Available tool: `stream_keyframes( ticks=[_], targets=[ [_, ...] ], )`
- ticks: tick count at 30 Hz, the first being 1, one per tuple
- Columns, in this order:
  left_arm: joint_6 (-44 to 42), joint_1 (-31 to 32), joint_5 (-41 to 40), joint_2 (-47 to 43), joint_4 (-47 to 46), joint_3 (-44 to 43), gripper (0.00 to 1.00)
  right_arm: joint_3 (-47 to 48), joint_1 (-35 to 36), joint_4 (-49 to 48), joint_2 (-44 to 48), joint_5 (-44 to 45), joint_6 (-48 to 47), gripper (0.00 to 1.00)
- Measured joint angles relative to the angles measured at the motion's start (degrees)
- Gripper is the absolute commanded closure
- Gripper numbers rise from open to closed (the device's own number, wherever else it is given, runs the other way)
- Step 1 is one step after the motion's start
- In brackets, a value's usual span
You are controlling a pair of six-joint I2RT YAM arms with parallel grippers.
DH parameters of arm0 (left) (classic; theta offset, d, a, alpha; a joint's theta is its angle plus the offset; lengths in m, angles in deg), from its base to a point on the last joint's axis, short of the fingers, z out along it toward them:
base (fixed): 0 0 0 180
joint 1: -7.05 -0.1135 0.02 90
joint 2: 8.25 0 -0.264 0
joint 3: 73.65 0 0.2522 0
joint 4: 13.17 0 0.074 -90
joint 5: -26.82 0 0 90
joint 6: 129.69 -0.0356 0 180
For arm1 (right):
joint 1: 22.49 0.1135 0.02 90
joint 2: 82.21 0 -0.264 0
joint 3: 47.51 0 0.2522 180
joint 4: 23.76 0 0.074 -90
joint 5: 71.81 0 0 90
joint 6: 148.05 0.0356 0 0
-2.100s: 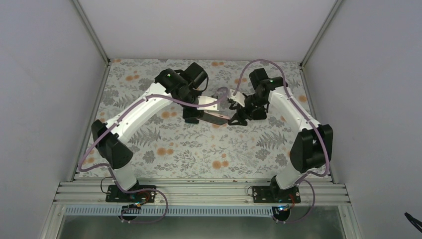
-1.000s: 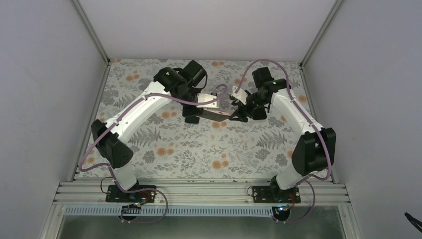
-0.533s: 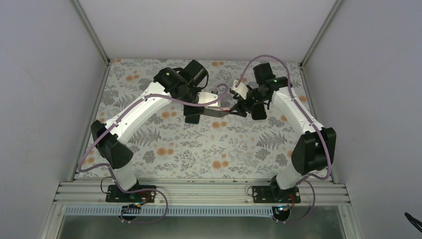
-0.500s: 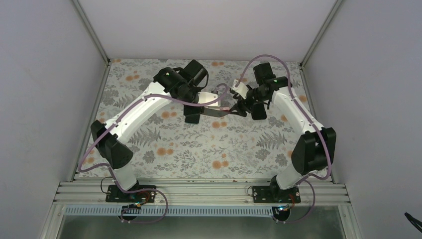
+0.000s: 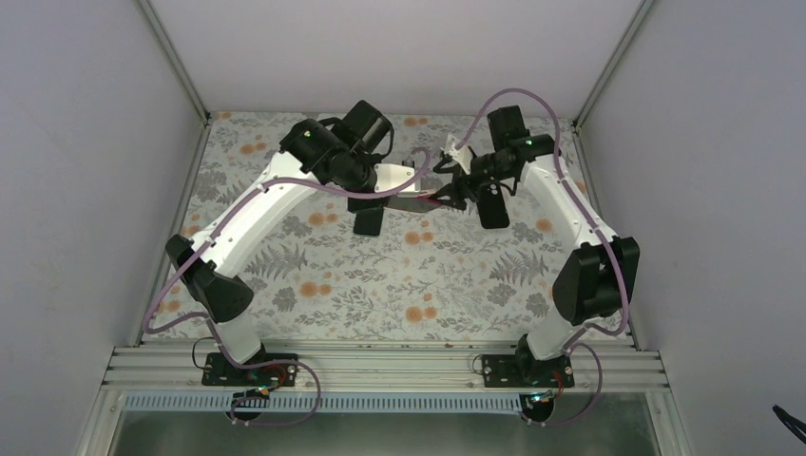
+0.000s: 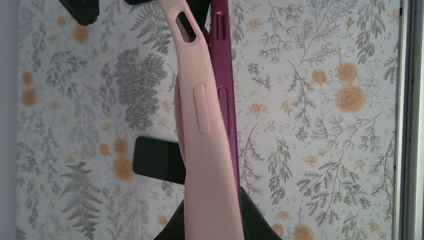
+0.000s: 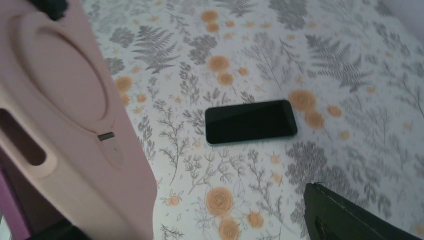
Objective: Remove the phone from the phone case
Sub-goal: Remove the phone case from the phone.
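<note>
A purple phone (image 6: 222, 75) sits in a pale pink phone case (image 6: 200, 125), held edge-up above the table. My left gripper (image 6: 212, 227) is shut on the lower end of both. At the upper end, the case's edge with the cutout bends away from the phone. In the top view the cased phone (image 5: 418, 197) hangs between my left gripper (image 5: 394, 190) and my right gripper (image 5: 447, 190). My right gripper (image 7: 200, 227) stands open and wide. The case's back (image 7: 65, 125) lies against its left side, and a sliver of the phone (image 7: 9, 200) shows behind it.
A bare black phone (image 5: 366, 220) lies flat on the floral tablecloth under the left wrist, and shows as the black phone (image 7: 250, 121) and the black phone (image 6: 157, 160) in the wrist views. Metal rails (image 5: 608, 57) and grey walls enclose the table.
The left gripper has carried the cased phone up and toward the back of the table. The right gripper has swung round at the case's end and its jaws have stayed wide open.
</note>
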Motion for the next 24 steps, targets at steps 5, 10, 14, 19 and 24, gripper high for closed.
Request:
stream_keyframes(
  ticks=[5, 10, 14, 19, 24],
  targets=[
    [-0.6, -1.3, 0.2, -1.0, -2.2, -0.1, 0.98, 9.3, 0.3, 7.1, -5.8, -5.6, -8.9, 0.1],
    [-1.2, -2.1, 2.3, -2.7, -6.9, 6.6, 0.98, 11.8, 3.6, 11.1, -9.9, -10.4, -18.0, 0.11],
    [-0.1, -1.8, 1.6, -2.7, -6.7, 8.9, 0.98, 11.8, 6.3, 10.2, -10.8, -8.9, -19.9, 0.14],
    [0.4, -2.2, -2.3, -4.5, -9.5, 12.8, 0.98, 11.8, 7.8, 5.8, -12.1, -7.3, -18.3, 0.19],
    [0.3, -2.3, -7.6, -3.1, -8.0, 10.9, 0.98, 11.8, 8.8, 3.3, -14.0, -7.8, -16.7, 0.55]
  ],
)
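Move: The pink case's middle is about 6 cm to the left of my right hand, 2 cm nearer my base and roughly level. The purple phone beside it lies just behind, about 6 cm left and 3 cm back. The teal-edged phone on the table is some 18 cm left, 7 cm ahead and 23 cm below. My left hand already grips the pair near one end, the case's middle about 7 cm to its right, 1 cm ahead and slightly lower. I sweep my right hand some 8 cm left along the pair towards my left hand, rising a little at first and then sinking about 3 cm. It swings about 20 degrees counter-clockwise as one finger goes into the gap between case and phone; near the end the open fingers start to close around the case wall. My left hand keeps its grip, bobs up, then sinks about 4 cm while easing forward and left. ##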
